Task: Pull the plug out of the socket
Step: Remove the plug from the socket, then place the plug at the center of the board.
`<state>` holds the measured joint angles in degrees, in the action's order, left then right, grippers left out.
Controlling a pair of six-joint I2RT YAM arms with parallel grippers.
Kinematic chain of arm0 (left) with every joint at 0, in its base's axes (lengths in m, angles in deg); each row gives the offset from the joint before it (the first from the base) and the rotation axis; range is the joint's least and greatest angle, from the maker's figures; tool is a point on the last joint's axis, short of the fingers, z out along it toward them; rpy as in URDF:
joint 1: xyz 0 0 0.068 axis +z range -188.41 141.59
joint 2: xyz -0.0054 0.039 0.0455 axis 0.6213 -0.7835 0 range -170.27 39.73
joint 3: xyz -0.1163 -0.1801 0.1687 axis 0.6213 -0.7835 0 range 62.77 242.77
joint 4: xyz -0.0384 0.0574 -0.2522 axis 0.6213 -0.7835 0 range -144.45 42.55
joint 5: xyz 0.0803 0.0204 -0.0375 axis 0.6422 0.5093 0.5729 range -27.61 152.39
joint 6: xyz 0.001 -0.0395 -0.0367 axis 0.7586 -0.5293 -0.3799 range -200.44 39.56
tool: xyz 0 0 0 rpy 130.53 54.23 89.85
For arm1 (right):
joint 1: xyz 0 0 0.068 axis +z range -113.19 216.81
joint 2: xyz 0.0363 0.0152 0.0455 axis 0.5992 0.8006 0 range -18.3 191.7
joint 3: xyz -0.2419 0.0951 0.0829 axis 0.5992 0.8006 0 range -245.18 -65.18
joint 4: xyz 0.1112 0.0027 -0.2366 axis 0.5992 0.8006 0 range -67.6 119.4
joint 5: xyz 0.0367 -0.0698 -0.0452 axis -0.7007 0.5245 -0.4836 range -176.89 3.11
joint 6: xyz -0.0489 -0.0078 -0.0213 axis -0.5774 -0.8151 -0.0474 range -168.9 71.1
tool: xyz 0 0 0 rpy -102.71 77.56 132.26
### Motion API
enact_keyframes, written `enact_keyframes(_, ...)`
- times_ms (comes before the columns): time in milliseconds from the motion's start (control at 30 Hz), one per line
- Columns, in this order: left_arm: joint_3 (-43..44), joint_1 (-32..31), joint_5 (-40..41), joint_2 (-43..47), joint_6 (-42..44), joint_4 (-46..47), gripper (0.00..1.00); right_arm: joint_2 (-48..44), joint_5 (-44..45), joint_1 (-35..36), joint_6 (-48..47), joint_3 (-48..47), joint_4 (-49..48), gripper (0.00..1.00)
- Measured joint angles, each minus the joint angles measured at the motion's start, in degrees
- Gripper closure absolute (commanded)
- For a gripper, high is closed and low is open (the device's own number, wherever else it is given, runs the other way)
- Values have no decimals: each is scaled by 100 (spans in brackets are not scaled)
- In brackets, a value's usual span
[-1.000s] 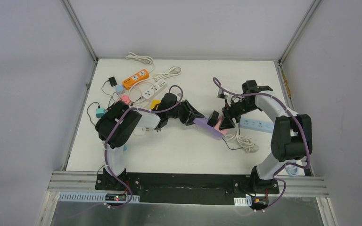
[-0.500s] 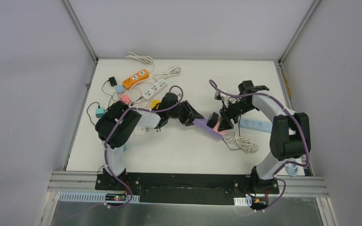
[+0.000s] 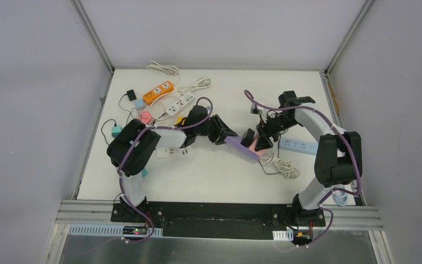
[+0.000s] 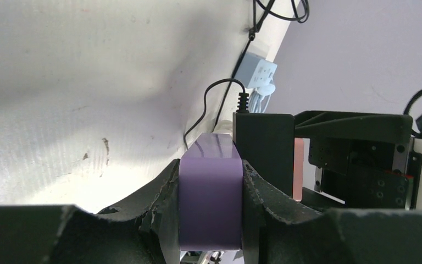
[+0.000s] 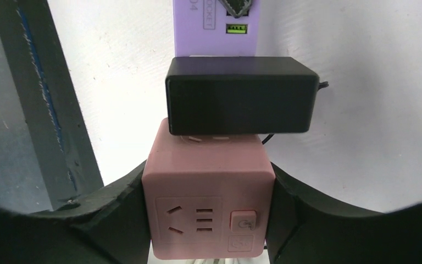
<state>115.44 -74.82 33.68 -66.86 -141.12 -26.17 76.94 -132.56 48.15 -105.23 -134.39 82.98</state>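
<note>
My left gripper (image 3: 223,135) (image 4: 210,220) is shut on one end of a purple power strip (image 3: 240,148) (image 4: 210,203), held off the table. A black adapter plug (image 3: 248,136) (image 4: 264,148) (image 5: 239,102) sits at the strip's (image 5: 214,25) far end, its thin black cable trailing away. My right gripper (image 3: 261,142) (image 5: 209,220) is shut on a pink cube socket (image 5: 209,203) (image 4: 299,168), which presses against the adapter from the other side. I cannot tell which of the two the adapter's prongs sit in.
A light blue power strip (image 3: 299,146) and a coil of white cable (image 3: 280,164) lie just right of the grippers. Orange (image 3: 158,92) and white (image 3: 180,103) strips, small cube sockets (image 3: 116,131) and cables crowd the back left.
My right gripper with the pink cube has stayed in place. The left arm has turned a little. Both grips are unchanged.
</note>
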Motion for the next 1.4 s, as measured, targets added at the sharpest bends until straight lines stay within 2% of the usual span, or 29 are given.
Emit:
enact_keyframes(300, 33, 76, 153, 7, 98, -291, 100, 24, -691, -439, -90, -107, 391, 100)
enact_keyframes(900, 33, 74, 166, 7, 144, -278, 100, 22, -800, -442, -52, -107, 439, 100)
enact_keyframes(1100, 2, 68, 168, 11, 201, -170, 100, 22, -881, -649, 251, -107, 251, 100)
enact_keyframes(1400, -15, 7, 243, 76, 396, -114, 100, 22, -979, -1331, 850, -107, -205, 100)
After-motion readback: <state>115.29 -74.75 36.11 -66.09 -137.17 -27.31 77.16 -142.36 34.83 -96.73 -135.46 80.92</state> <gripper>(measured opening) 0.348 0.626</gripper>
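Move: Between the right fingers sits the pink plug, still on the purple socket, whose middle is about 6 cm to this hand's left, level ahead, and 4 cm below. The black plug stands 4 cm left and 3 cm ahead; the white cable coil lies 7 cm right, 6 cm back and 8 cm below. From the left hand, on the socket's other end, the pink plug is about 11 cm right, 3 cm back and 2 cm higher. Lifting about 2 cm with a slight upward tip of its fingers, the right hand draws the pink plug up off the purple socket, pauses, then carries it away forward and to the right, some 5 cm in all, turning clockwise by about 15 degrees. The left hand keeps its pinch on the socket's far end, giving only about a centimetre leftward and down before holding there. ##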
